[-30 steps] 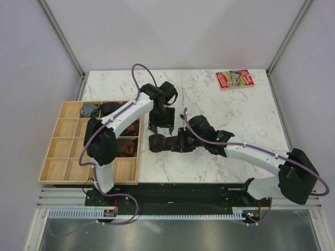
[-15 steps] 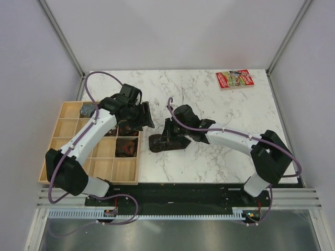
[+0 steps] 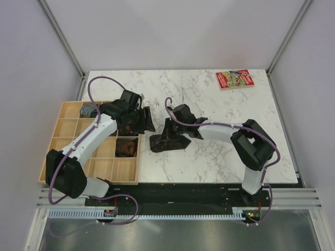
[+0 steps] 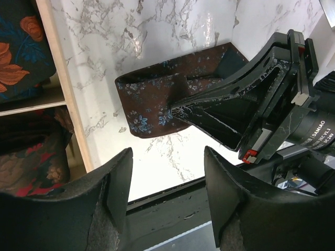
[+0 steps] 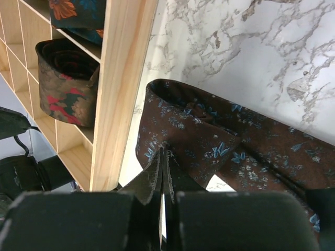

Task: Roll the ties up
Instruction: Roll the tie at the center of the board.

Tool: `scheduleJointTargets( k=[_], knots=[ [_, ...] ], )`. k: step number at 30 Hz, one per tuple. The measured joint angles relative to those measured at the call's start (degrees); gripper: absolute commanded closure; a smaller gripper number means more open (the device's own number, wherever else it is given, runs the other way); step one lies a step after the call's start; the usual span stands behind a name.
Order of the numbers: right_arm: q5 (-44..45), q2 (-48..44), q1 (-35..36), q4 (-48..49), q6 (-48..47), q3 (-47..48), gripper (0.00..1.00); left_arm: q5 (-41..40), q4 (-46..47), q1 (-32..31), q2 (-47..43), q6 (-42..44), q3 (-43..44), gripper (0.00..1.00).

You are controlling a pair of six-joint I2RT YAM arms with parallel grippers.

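A dark brown tie (image 3: 156, 143) with small blue flowers lies partly folded on the marble table, just right of the wooden tray. My right gripper (image 3: 167, 137) comes in low from the right. It is shut, and its fingertips (image 5: 163, 152) pinch a fold of the tie (image 5: 220, 141). The left wrist view shows the same pinch on the tie (image 4: 149, 102). My left gripper (image 3: 145, 119) hovers above the tray's right edge, left of the tie. It is open with nothing between its fingers (image 4: 121, 172).
The wooden compartment tray (image 3: 53, 171) sits at the left. Rolled ties fill some cells: one dark with red (image 3: 125, 148) and others at the back (image 3: 108, 108). A red printed booklet (image 3: 234, 79) lies at the far right corner.
My left arm swung left, from above the tie to the tray's edge. The right gripper closed on the tie's fold, and the right arm's elbow folded inward.
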Motion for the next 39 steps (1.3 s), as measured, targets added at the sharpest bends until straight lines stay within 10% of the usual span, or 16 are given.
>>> scheduleJointTargets(
  k=[39],
  knots=[
    [-6.5, 0.4, -5.2, 18.9, 2.4, -14.8, 1.00, 10.0, 24.0, 0.9, 14.0, -1.5, -15.7, 0.45]
  ],
)
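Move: The brown tie's roll lies about 5 cm to the right of the open left hand, 2 cm back and 12 cm below. The shut right fingertips are already at the roll: its middle lies some 3 cm to their left, 2 cm back and 4 cm below. From the left hand, the tie's flat tail is about 14 cm to the right and 2 cm back; two rolled ties in the box lie about 9 cm to the left, one 4 cm ahead, one 4 cm back, each some 12 cm down. Down by about 12 cm goes the left hand, still open, then easing some 2 cm right as it tilts about 10 degrees, until its fingers are at the left end of the roll, one against the cloth. Meanwhile the right hand keeps its shut fingertips on the roll and bears down and to the right, a little over 3 cm each way. ##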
